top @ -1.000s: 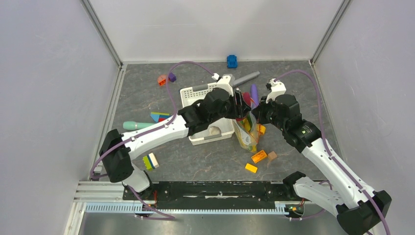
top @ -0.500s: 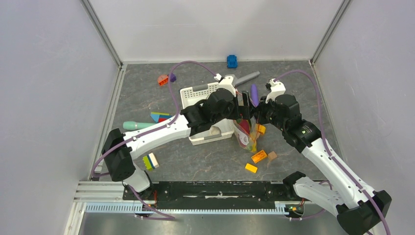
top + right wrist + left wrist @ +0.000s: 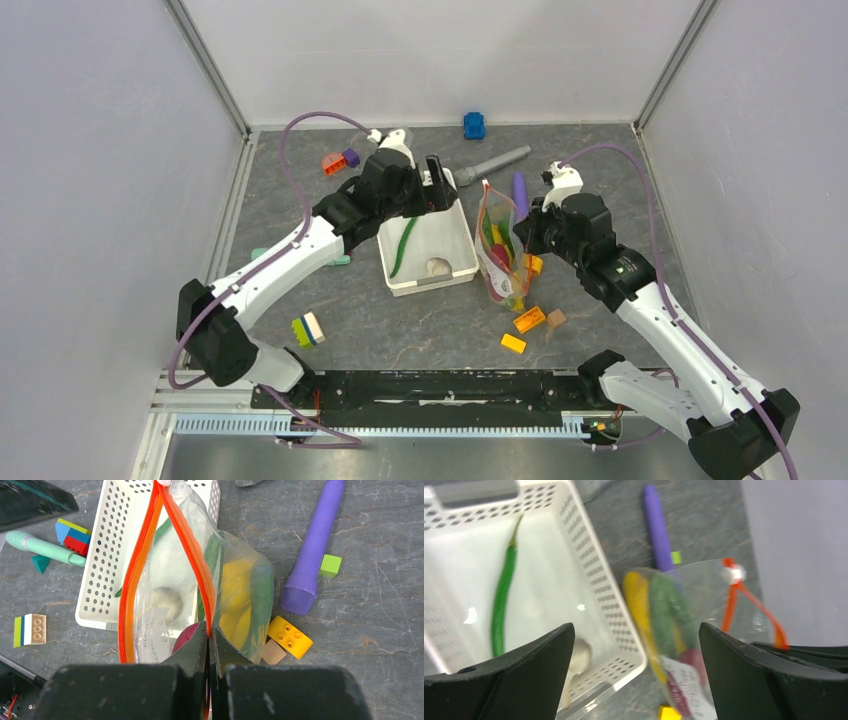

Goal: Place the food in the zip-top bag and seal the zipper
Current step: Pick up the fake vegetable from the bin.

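The clear zip-top bag (image 3: pixel 500 255) hangs open just right of the white basket (image 3: pixel 432 285). My right gripper (image 3: pixel 208 627) is shut on one side of its orange-red zipper (image 3: pixel 192 550), holding the mouth up. Inside the bag lie a yellow banana piece (image 3: pixel 235 595), a dark-green cucumber (image 3: pixel 262 595) and a purple-red sweet potato (image 3: pixel 184 632). A slim green chili pepper (image 3: pixel 501 605) and a whitish piece (image 3: pixel 579 655) rest in the basket (image 3: pixel 599 580). My left gripper (image 3: pixel 437 180) hovers open and holds nothing, over the basket's far end.
A long purple cylinder (image 3: pixel 519 193) lies just beyond the bag and a grey one (image 3: pixel 495 160) behind the basket. Orange and yellow blocks (image 3: pixel 529 319) sit in front of the bag. More blocks (image 3: pixel 308 329) lie front left, and a blue toy (image 3: pixel 474 125) stands by the back wall.
My left gripper opened, dropped the purple-red sweet potato into the bag, then swung back left over the basket. The right gripper kept its hold on the zipper.
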You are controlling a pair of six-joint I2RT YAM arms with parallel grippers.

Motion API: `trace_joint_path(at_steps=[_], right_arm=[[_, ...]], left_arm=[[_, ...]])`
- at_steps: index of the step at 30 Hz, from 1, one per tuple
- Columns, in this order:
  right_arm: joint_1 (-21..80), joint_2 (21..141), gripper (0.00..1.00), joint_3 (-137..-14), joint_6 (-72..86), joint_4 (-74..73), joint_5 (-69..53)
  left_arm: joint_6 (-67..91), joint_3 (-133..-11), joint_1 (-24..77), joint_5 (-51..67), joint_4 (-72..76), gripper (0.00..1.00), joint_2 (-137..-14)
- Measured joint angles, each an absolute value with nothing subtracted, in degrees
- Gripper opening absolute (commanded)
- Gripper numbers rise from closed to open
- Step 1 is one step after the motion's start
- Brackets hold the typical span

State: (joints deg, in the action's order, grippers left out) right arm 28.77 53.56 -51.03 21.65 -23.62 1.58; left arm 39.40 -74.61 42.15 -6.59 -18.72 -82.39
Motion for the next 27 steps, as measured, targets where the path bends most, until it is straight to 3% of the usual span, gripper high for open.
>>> trace_joint_path(at_steps=[19,27], right_arm=[[28.8,53.5,0.01,-50.7,21.1,-23.7,2.2],[28.8,53.6,0.01,-49.9,21.1,-23.6,2.4]], left_arm=[[39.4,-72.4,39.9,-0.3,-35.1,0.99,-98.0],[39.5,-72.4,39.9,0.6,-35.0,0.93,-104.9]])
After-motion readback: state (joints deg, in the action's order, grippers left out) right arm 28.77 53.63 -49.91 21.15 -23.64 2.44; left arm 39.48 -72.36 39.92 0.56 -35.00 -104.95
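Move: The white garlic-like vegetable lies on the bin floor some 25 cm below the open left hand, about 5 cm back and 1 cm to its left. The green chili is beside it in the bin, about 9 cm left of the hand and 1 cm back; the filled bag is about 14 cm to the hand's right, 1 cm back and some 20 cm below. From the right hand the white vegetable is level, about 16 cm left and 22 cm below. Left hand plunges about 22 cm into the bin towards the white vegetable, tipping its open fingers steeply down. ##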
